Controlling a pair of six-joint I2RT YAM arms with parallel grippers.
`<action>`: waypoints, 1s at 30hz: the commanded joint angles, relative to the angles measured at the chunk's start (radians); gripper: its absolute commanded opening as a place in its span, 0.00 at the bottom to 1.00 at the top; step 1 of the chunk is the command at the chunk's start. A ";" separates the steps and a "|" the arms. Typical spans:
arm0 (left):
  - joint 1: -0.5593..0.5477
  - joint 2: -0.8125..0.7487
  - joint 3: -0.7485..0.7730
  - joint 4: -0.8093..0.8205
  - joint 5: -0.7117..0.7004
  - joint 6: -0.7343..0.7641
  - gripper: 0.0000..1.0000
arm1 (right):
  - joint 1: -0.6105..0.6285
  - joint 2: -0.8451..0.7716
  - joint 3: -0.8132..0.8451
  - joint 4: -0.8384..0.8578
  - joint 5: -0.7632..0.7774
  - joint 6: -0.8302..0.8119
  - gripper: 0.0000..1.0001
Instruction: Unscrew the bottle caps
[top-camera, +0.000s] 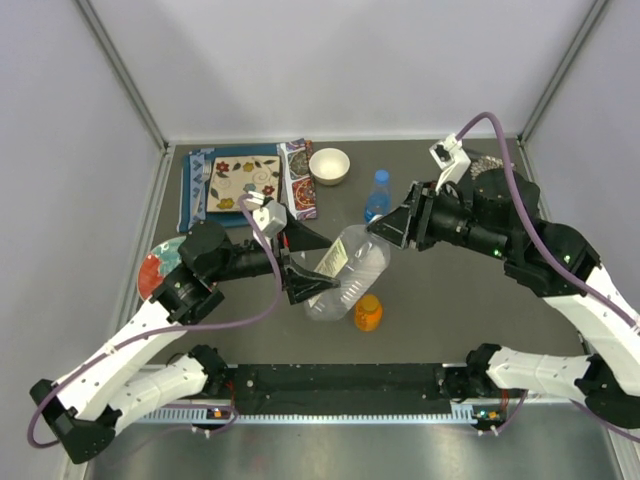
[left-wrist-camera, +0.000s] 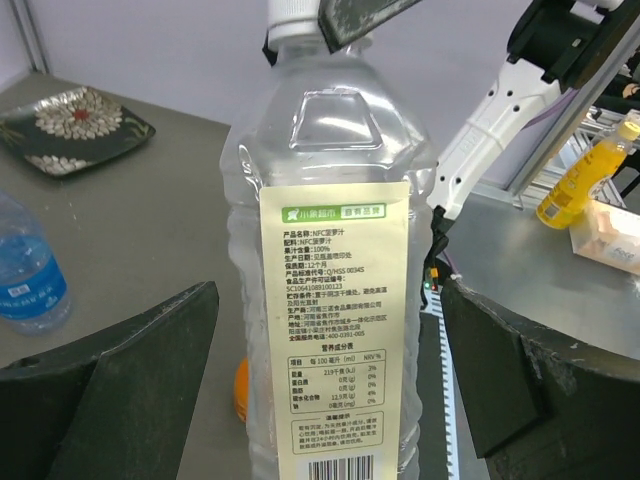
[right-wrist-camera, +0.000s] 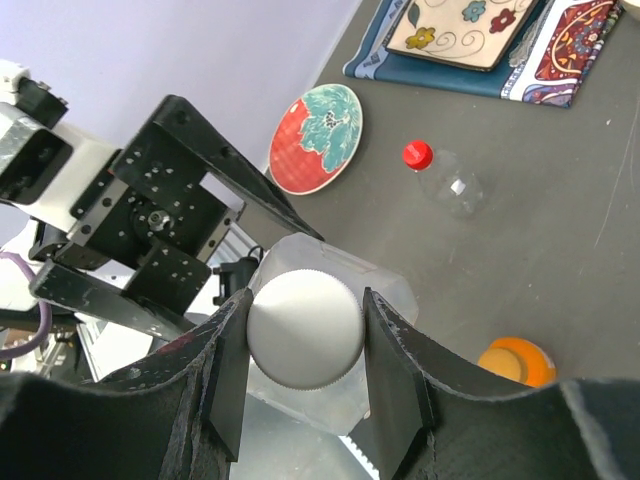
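The wide clear bottle with a cream label is held tilted in the air above mid-table. My right gripper is shut on its white cap; both pads press the cap's ribbed edge. My left gripper is open and straddles the bottle's body, with a narrow gap on each side between it and the fingers. The short orange bottle stands on the table below, its orange cap on. The blue-tinted bottle stands behind with a blue cap. A slim clear bottle with a red cap stands on the table.
A white bowl and a floral plate on patterned cloths sit at the back left. A red and teal plate lies at the left edge under my left arm. A dark patterned plate sits at the back right.
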 joint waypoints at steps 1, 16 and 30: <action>-0.022 0.022 -0.008 0.011 -0.035 0.016 0.98 | -0.011 0.007 0.050 0.075 -0.019 0.017 0.00; -0.047 0.102 -0.031 0.032 -0.009 0.010 0.98 | -0.011 0.017 0.026 0.143 -0.112 0.009 0.00; -0.048 0.163 -0.015 0.042 0.078 0.018 0.41 | -0.009 -0.010 -0.057 0.158 -0.111 -0.012 0.02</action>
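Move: The big clear bottle already hangs by its white cap from the right fingers. Its middle is about 4 cm to the right of the open left hand, roughly level with it front to back and 6 cm below, and some 5 cm left of the right hand and 11 below. From the left hand the white cap is about 9 cm right, 2 ahead and 5 above. The orange bottle stands 9 cm right, 3 ahead and 30 below it. Sinking about 5 cm and easing 3 cm to the right, its wrist tilting slightly, the left hand brings its wide-open fingers down around the big clear bottle's body, then closes on the labelled part over the last third until they stop on its sides. The right hand keeps its pinch on the white cap, drifting only about a centimetre. ##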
